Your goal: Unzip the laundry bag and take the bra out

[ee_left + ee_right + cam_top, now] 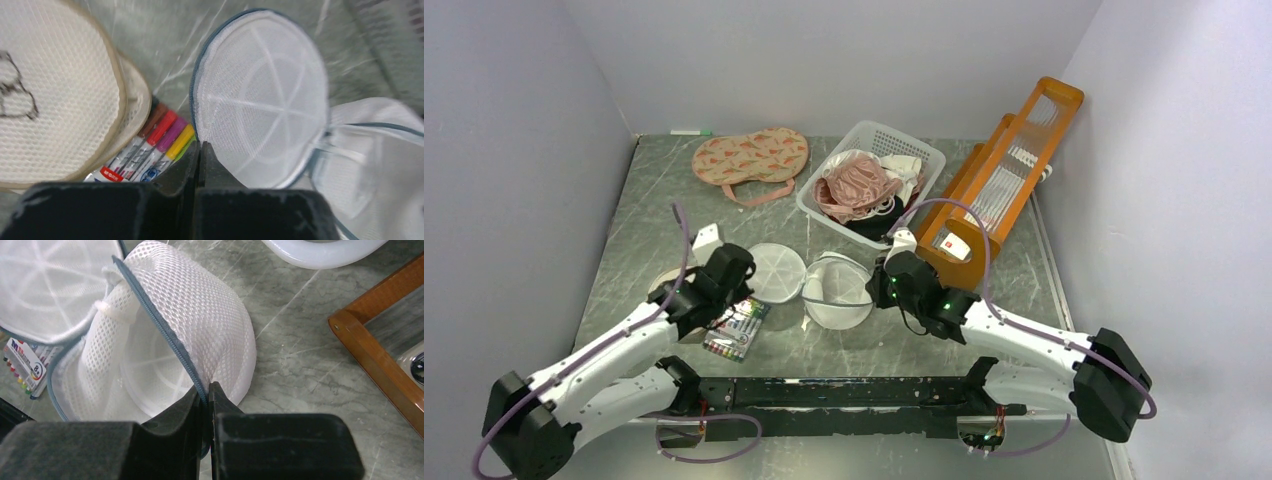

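The white mesh laundry bag (837, 290) lies unzipped at mid-table, its round lid half (776, 272) flopped flat to the left. In the right wrist view the bowl half (200, 320) stands up, and my right gripper (204, 390) is shut on its dark zipper rim (160, 325). My left gripper (200, 146) is shut on the near edge of the lid (260, 95). The pink bra (856, 185) lies on top of other garments in the white basket.
A marker pack (737, 330) and a beige-rimmed round mesh bag lie under my left arm. The white basket (924, 160) stands at the back, a watermelon-print pouch (750, 158) to its left. A wooden frame (1014, 170) leans at the right.
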Robot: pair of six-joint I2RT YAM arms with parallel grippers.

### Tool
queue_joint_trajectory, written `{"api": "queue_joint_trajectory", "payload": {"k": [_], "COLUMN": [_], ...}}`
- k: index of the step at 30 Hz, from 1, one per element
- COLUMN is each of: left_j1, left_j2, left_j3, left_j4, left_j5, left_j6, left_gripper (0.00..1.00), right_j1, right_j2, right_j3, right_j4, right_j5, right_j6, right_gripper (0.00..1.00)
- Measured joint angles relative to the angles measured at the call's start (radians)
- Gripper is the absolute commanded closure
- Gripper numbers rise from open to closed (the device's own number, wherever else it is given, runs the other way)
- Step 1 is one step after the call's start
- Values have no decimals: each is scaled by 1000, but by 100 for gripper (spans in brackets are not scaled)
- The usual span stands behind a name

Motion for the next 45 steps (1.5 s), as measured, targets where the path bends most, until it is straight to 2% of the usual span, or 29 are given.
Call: {"api": "queue_joint_trajectory", "payload": {"k": [7, 12, 15, 19, 23, 26, 28, 35, 39, 45], "left_j1": [0, -1, -13, -88, -275, -445, -515, -637, -682, -695], "left_j2": [-148, -141, -89, -28, 60, 163, 230, 389, 455, 596], "left_j3": [179, 270, 317, 391, 501, 550, 552, 530, 531, 546], "left_j4": [-78, -79, -79, -96, -110, -116, -130, -148, -121, -27], "left_j5": [-37, -1, 13, -15, -135, -229, -269, -328, -320, -204], "left_j6": [170, 346, 441, 545, 615, 630, 621, 608, 630, 698], "left_gripper": [93, 93, 93, 93, 93, 93, 93, 93, 93, 93], "right_j1": [0, 0, 0, 0, 0, 0, 0, 0, 0, 0], "right_j2": [61, 139, 178, 182, 121, 16, -69, -370, -446, -486], "right_j3": [48, 146, 208, 254, 259, 266, 285, 447, 526, 547], "right_j4": [14, 24, 26, 25, -11, -75, -128, -281, -329, -372], "right_j5": [-40, -74, -90, -102, -97, -66, -26, 145, 215, 255], "right_j6": [-5, -11, -18, -26, -37, -51, -61, -130, -161, -185], "right_gripper": [89, 88, 79, 51, 32, 26, 22, 19, 19, 19]}}
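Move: My left hand already pinches the free left edge of the laundry bag's open lid; the bag's middle is about 17 cm to its right, level fore-and-aft and roughly 2 cm lower. The marker pack lies some 7 cm back and 2 cm left of this hand, the round mesh bag 13 cm left and 1 cm back. My right hand still grips the bag's right rim, its middle about 7 cm left, 1 cm ahead and 3 cm below; the basket is 21 cm straight ahead. Keeping its pinch, my left hand swings the lid up some 17 cm, then right and down over the bag, ending about 20 cm right and 5 cm back while turning some 60 degrees clockwise and rolling left side up. My right hand first carries the rim left and slightly forward and up, about 6 cm, opens to let go, then pulls high up and right, tipping its fingers up. ##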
